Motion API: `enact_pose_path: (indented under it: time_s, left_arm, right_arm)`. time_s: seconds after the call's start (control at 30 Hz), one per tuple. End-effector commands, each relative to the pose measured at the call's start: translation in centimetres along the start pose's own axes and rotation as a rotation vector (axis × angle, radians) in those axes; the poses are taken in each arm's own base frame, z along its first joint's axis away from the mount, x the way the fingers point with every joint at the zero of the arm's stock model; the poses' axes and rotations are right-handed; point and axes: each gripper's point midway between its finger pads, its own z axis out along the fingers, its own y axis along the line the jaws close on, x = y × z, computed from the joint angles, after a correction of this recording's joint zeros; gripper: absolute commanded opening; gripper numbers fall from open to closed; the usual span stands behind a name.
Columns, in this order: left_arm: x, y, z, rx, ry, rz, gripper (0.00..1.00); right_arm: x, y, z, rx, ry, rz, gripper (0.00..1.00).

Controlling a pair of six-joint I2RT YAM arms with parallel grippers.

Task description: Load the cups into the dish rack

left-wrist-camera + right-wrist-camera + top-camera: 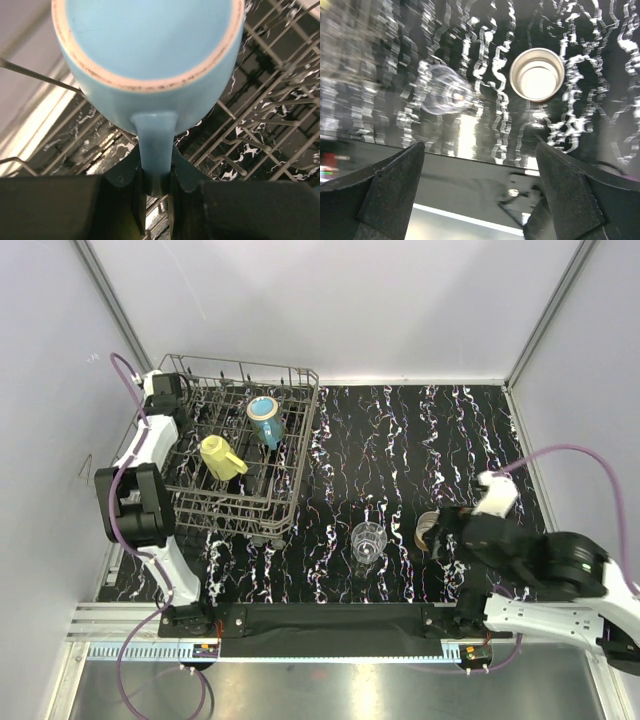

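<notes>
The grey wire dish rack (300,455) stands at the back left. My left gripper (157,172) is shut on the handle of a light-blue mug (150,60), held over the rack's wires (260,125) with its base toward the wrist camera. From above, that mug (265,422) is hidden under my left arm; another blue mug shows in the rack's back half. A clear glass tumbler (368,542) and a shiny metal cup (427,533) stand on the table at the front right. My right gripper (480,170) is open and holds nothing, just short of the metal cup (537,74) and the tumbler (445,92).
A yellow mug (222,457) lies in the rack's middle. The black marbled tabletop (420,440) stretches right of the rack. Grey walls close in the back and sides. The black base bar (330,618) runs along the near edge.
</notes>
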Motion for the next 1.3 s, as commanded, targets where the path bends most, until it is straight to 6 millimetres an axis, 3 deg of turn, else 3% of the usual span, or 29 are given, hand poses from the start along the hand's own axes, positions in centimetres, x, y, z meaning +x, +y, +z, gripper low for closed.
enact_pose_path:
  time_s: [0.0, 0.13, 0.47, 0.63, 0.73, 0.87, 1.0, 1.13, 1.27]
  left_arm:
    - [-5.3, -1.8, -0.4, 0.054, -0.148, -0.119, 0.00]
    - [-4.6, -1.7, 0.4, 0.034, -0.122, -0.152, 0.00]
    - [-2.6, -0.9, 2.5, -0.054, -0.047, -0.131, 0.00]
    - [-1.7, -0.2, 3.1, -0.107, -0.008, -0.110, 0.20]
    - [-1.0, -0.1, 3.3, -0.111, 0.019, -0.104, 0.24]
    - [0.0, -0.2, 3.1, -0.109, 0.052, -0.136, 0.41]
    - [0.8, -0.5, 2.6, -0.092, 0.073, -0.188, 0.54]
    - [1.1, -0.3, 1.2, -0.094, 0.111, -0.184, 0.71]
    - [0.3, -0.1, -1.0, -0.084, 0.105, -0.179, 0.75]
  right_arm:
    - [-0.1, 1.5, 1.6, 0.057, 0.036, -0.168, 0.99]
    - [-0.5, 3.1, 2.7, 0.049, 0.037, -0.250, 1.00]
    - [-2.5, 3.7, 2.5, 0.036, -0.046, -0.262, 1.00]
    - [-2.3, 4.8, 3.3, 0.041, -0.007, -0.368, 1.00]
    - [-2.4, 6.2, 4.2, 0.030, 0.006, -0.434, 1.00]
    - [-0.9, 8.1, 6.4, -0.015, 0.079, -0.504, 1.00]
    - [0.4, 8.0, 8.9, -0.008, 0.183, -0.511, 1.00]
    - [0.8, 8.3, 10.5, 0.001, 0.240, -0.503, 1.00]
    - [1.1, 8.1, 11.8, 0.017, 0.310, -0.462, 1.00]
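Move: The left hand holds the light-blue cup by its handle, bottom up. Its place in the rack's far left corner is about 3 cm ahead, 1 cm left and 6 cm below. From that hand, the yellow cup sits some 9 cm back and 11 cm right, the blue mug level and 22 cm right, both about 6 cm lower. From the empty right hand, the clear glass cup is roughly 6 cm ahead, 13 cm left and 20 cm down; the steel cup is 8 cm ahead, 2 cm right. Still pinching the light-blue cup's handle, the left hand lowers it about 5 cm into the rack's far left corner, then opens its fingers wide and lets go, staying down around the handle. Meanwhile the open right hand swings left about 10 cm and forward 7 cm towards the clear glass cup, ending 5 cm lower, turning some 20 degrees counter-clockwise and rolling its left side down. ##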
